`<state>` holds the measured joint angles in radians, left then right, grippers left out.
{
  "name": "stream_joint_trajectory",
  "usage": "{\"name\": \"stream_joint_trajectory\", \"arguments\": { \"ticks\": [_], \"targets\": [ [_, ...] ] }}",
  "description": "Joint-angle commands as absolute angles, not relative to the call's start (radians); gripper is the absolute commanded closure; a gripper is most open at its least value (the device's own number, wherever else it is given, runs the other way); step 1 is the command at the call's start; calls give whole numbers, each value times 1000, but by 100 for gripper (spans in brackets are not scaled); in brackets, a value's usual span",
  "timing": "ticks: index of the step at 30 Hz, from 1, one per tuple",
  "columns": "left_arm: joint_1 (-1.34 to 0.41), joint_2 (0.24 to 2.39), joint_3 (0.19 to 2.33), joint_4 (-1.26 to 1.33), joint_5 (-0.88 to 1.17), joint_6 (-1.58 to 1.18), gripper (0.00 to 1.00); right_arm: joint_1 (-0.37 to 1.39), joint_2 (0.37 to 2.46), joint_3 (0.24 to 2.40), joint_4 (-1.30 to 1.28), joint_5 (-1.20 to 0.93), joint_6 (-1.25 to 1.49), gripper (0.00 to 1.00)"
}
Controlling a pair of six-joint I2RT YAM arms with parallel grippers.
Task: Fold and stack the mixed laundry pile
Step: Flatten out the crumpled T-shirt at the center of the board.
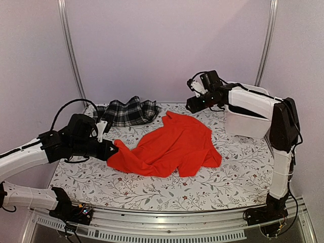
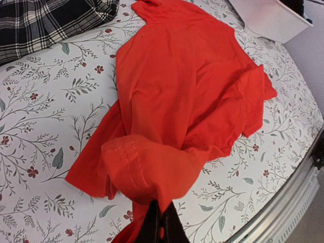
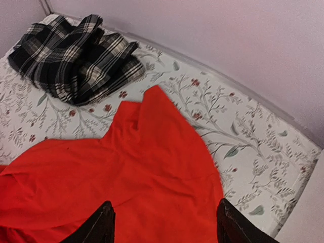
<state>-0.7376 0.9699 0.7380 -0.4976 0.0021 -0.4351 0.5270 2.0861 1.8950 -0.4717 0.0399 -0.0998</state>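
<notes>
A bright orange-red garment (image 1: 172, 144) lies crumpled and partly spread across the middle of the floral tablecloth (image 1: 233, 177). My left gripper (image 1: 112, 148) is shut on its near-left edge. In the left wrist view the cloth (image 2: 192, 91) bunches up right at the pinched gripper (image 2: 161, 212). My right gripper (image 1: 190, 105) hangs open just above the garment's far corner. Its two dark fingers straddle the red cloth (image 3: 126, 177) with nothing between them, as the right wrist view shows the gripper (image 3: 164, 215). A black-and-white plaid garment (image 1: 126, 112) sits heaped at the back left (image 3: 76, 53).
A white plastic bin (image 1: 248, 124) stands at the back right under the right arm, and its corner shows in the left wrist view (image 2: 276, 20). A metal rail (image 1: 167, 223) runs along the table's near edge. The wall closes off the back.
</notes>
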Motion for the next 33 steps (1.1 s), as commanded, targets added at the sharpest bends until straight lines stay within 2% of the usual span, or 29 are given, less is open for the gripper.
{"name": "stream_joint_trajectory", "arguments": {
  "ticks": [1, 7, 12, 19, 26, 27, 28, 31, 33],
  "targets": [
    [-724, 982, 779, -518, -45, -449, 100, 529, 1786, 1530, -419, -260, 59, 35],
    [-688, 989, 767, -479, -33, -470, 100, 560, 1498, 1044, -293, -445, 249, 45],
    [-669, 1005, 762, -445, -14, -476, 100, 601, 1447, 776, -162, -464, 405, 45],
    [-664, 1014, 762, -430, -9, -477, 100, 630, 1541, 681, -8, -477, 502, 37],
    [-666, 1008, 753, -424, -8, -483, 100, 659, 1705, 696, 134, -521, 546, 38],
    [-664, 1007, 751, -422, -8, -482, 100, 662, 1719, 699, 155, -532, 559, 41],
    [-664, 1006, 750, -421, -8, -483, 100, 664, 1740, 702, 173, -551, 568, 49],
    [-666, 1005, 744, -406, 43, -468, 100, 663, 1726, 706, 172, -567, 583, 86],
    [-671, 1009, 732, -390, 70, -456, 99, 659, 1653, 710, 131, -546, 583, 99]
  ]
}}
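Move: From the open right gripper, the near-right part of the crumpled T-shirt lies about 27 cm back, level sideways, and 19 cm below; the T-shirt's middle is some 11 cm back and 10 cm to the left. The laundry basket stands about 27 cm to the right and 4 cm ahead, the plaid cloth roughly 33 cm left and 8 cm ahead. From the left gripper, which already holds the T-shirt's left corner, that near-right part is around 33 cm right, 2 cm ahead. Bring the open right gripper back about 27 cm over the T-shirt towards its near-right part, first nearly level, then down some 18 cm to the cloth, swinging the fingers from pointing forward-down to left-and-down. Close them there on the fabric. Keep the left corner pinched and ease the left gripper about 2 cm forward. ##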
